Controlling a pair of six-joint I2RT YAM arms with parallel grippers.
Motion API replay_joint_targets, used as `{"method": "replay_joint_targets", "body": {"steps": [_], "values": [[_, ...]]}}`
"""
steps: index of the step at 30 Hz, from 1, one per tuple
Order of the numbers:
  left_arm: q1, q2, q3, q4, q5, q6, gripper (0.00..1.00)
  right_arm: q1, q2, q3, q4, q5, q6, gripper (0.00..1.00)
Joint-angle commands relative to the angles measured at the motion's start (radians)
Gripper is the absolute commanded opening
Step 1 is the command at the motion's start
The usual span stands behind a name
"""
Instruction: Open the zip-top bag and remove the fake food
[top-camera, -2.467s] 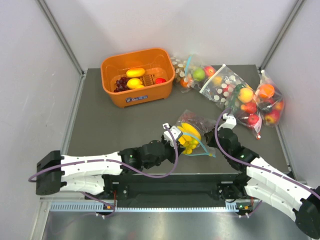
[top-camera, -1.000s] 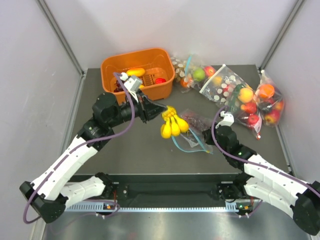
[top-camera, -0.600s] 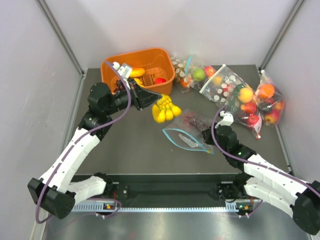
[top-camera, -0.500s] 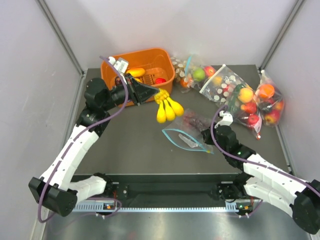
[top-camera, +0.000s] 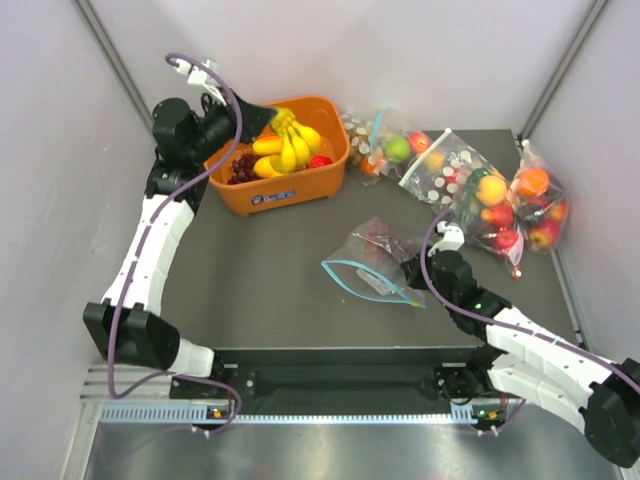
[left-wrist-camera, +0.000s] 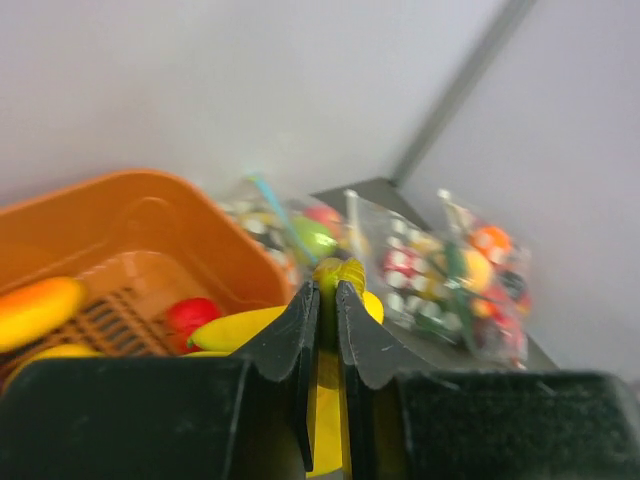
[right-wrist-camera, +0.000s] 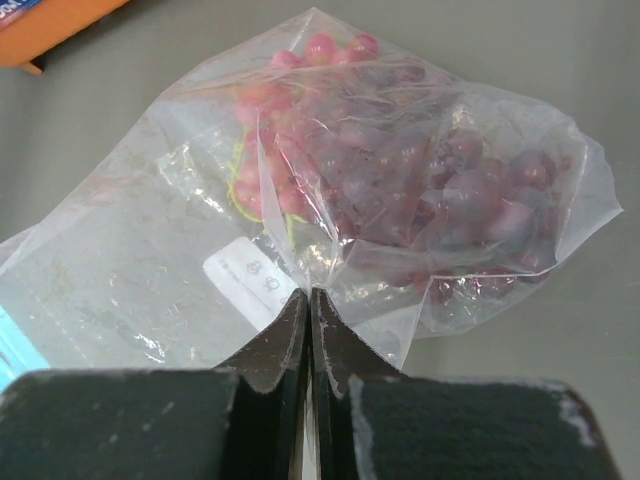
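The zip-top bag (top-camera: 372, 264) lies on the dark table, its blue-teal zip edge (top-camera: 345, 277) towards the front. Dark purple-red grapes (right-wrist-camera: 400, 170) are still inside it, beside the white label (right-wrist-camera: 250, 275). My right gripper (right-wrist-camera: 308, 293) is shut on a fold of the bag's plastic, just right of the bag (top-camera: 408, 268). The yellow banana bunch (top-camera: 291, 138) hangs over the orange basket (top-camera: 322, 176). My left gripper (left-wrist-camera: 327, 288) is shut on the bunch's greenish stem, and is raised at the back left (top-camera: 268, 118).
The basket (left-wrist-camera: 130, 215) holds oval yellow fruits (top-camera: 268, 147), dark grapes (top-camera: 240, 165) and a red fruit (left-wrist-camera: 190, 315). Other fruit bags lie at the back right: a white-dotted one (top-camera: 440, 170), one by the basket (top-camera: 385, 145), one by the right wall (top-camera: 535, 205).
My left arm has lifted the bananas from above the table's middle back and to the left, over the basket. The right gripper has stayed on the bag.
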Motion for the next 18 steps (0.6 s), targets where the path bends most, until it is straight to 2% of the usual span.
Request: {"method": "replay_joint_targets", "body": {"steps": [1, 5, 8, 11, 12, 13, 14, 15, 16, 18], "values": [[0.05, 0.062, 0.11, -0.012, -0.175, 0.112, 0.06, -0.012, -0.016, 0.023, 0.047, -0.036, -0.012, 0.0], [0.104, 0.181, 0.209, -0.019, -0.226, 0.134, 0.07, -0.01, -0.021, 0.021, 0.044, -0.059, -0.013, 0.0], [0.116, 0.256, 0.298, -0.097, -0.278, 0.181, 0.08, -0.009, -0.035, 0.018, 0.038, -0.069, -0.013, 0.0], [0.119, 0.308, 0.349, -0.146, -0.302, 0.218, 0.19, -0.007, -0.049, 0.018, 0.029, -0.072, -0.013, 0.0], [0.119, 0.318, 0.363, -0.156, -0.303, 0.224, 0.24, -0.007, -0.05, 0.018, 0.029, -0.072, -0.013, 0.0], [0.119, 0.326, 0.364, -0.169, -0.301, 0.232, 0.45, -0.007, -0.053, 0.018, 0.027, -0.072, -0.013, 0.0], [0.119, 0.333, 0.366, -0.176, -0.304, 0.237, 0.56, -0.007, -0.05, 0.021, 0.029, -0.073, -0.015, 0.0], [0.119, 0.336, 0.363, -0.179, -0.306, 0.246, 0.75, -0.009, -0.05, 0.021, 0.027, -0.075, -0.015, 0.0], [0.119, 0.336, 0.361, -0.182, -0.307, 0.25, 0.83, -0.006, -0.047, 0.024, 0.029, -0.079, -0.015, 0.0], [0.119, 0.33, 0.357, -0.194, -0.296, 0.26, 0.9, -0.006, -0.046, 0.024, 0.032, -0.081, -0.013, 0.0]]}}
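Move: The left hand still holds the banana bunch by its stem, hanging. The middle of the orange basket lies about 20 cm ahead, 6 cm to its left and some 37 cm below. In the basket, the red fruit sits 13 cm right of that middle and level with it, the dark grapes 10 cm left of it and 1 cm nearer. From the right hand, the basket is roughly 36 cm ahead, 32 cm to the left and 5 cm lower. Forward and leftward sweeps the left hand, about 13 cm out and 10 cm to its left, carrying the hanging bananas farther over the basket while swinging some 25 degrees counter-clockwise. As it slows and sinks, about 6 cm in all, the fingers open wide and let go of the stem. ##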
